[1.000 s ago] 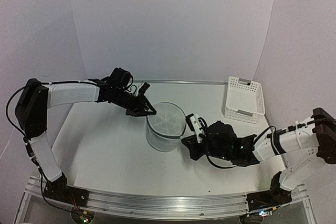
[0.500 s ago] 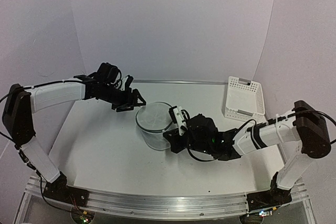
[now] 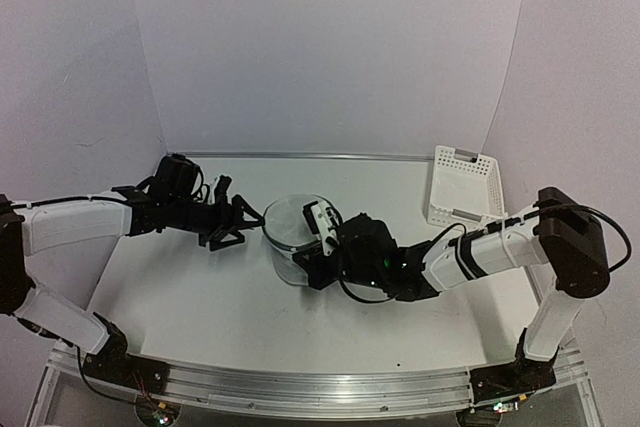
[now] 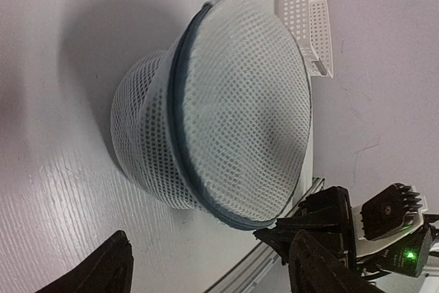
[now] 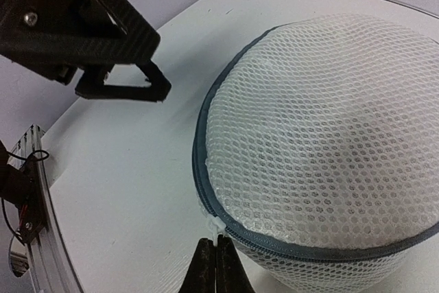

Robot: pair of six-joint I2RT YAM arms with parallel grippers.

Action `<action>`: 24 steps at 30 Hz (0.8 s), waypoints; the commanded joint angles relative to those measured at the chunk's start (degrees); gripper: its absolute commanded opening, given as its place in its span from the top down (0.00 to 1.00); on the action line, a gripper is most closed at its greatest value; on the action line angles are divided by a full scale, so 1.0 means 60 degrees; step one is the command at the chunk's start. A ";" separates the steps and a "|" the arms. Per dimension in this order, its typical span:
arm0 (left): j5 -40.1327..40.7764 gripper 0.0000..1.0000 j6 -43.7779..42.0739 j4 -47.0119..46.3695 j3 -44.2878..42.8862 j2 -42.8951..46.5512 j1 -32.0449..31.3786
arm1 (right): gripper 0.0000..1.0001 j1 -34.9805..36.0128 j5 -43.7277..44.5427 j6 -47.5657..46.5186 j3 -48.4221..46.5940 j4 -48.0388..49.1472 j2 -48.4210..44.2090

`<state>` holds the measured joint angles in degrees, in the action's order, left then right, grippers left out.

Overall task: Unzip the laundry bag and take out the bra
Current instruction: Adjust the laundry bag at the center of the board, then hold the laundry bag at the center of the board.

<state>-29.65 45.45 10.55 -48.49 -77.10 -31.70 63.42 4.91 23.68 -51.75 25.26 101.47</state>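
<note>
The laundry bag (image 3: 288,230), a white mesh pouch with a dark grey zipper band, stands on the table, leaning. My right gripper (image 3: 305,269) is at its near side, shut on the small white zipper pull (image 5: 218,228). The right wrist view shows the tips (image 5: 217,260) pinching that tab, and the zipper band (image 5: 322,245) looks closed beside it. My left gripper (image 3: 233,223) hovers left of the bag, open and holding nothing. In its own view the bag (image 4: 233,114) lies ahead of the wide jaws (image 4: 209,241). The bra shows in no view.
A white slotted basket (image 3: 466,188) stands at the back right, also seen in the left wrist view as the basket (image 4: 302,12). The table's near rail (image 3: 300,382) runs along the front. One left finger (image 5: 127,87) shows beside the bag in the right wrist view.
My left gripper has opened, let go of the bag's far-left rim and drawn back to the left. The right gripper has pushed left with the zipper pull, and the bag shifted left.
</note>
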 commanded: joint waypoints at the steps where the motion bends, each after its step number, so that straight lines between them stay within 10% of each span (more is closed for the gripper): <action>1: -0.0880 0.21 0.1363 -0.2349 0.0598 0.0024 0.0000 | 1.00 0.0062 -0.0278 0.0067 -0.0448 0.0511 0.0011; 15: -0.1105 0.29 0.1891 -0.3232 -0.0295 -0.1983 -0.0728 | 1.00 0.0171 -0.0088 -0.0041 0.0220 0.0585 -0.0549; 24: -0.1183 0.80 0.2051 -0.3499 -0.0546 -0.2558 -0.0868 | 1.00 0.0175 0.0134 -0.0109 0.0633 0.0587 -0.0917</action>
<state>-35.92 57.43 -7.14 -48.71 -92.42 -36.62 64.07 4.12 23.64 -48.71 26.02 99.63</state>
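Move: The left hand's goal is the near-left stretch of the laundry bag's blue-banded rim, about 6 cm to its right, 4 cm lower and level with it in reach. The bag's middle lies some 10 cm right, 3 cm ahead and 9 cm below. The zip pull, already pinched in the shut right fingers, is about 4 cm back, 10 cm right and 4 cm below the left hand; from the right hand, that rim spot is 4 cm ahead and 4 cm left. Bring the open left gripper about 6 cm to the right and 4 cm down onto the near-left rim of the laundry bag, tipping the hand slightly, until its fingers straddle the blue band. Close them most of the way on it over the last part of the approach. Keep the right fingers shut on the zip pull, easing that hand back only about a centimetre. ##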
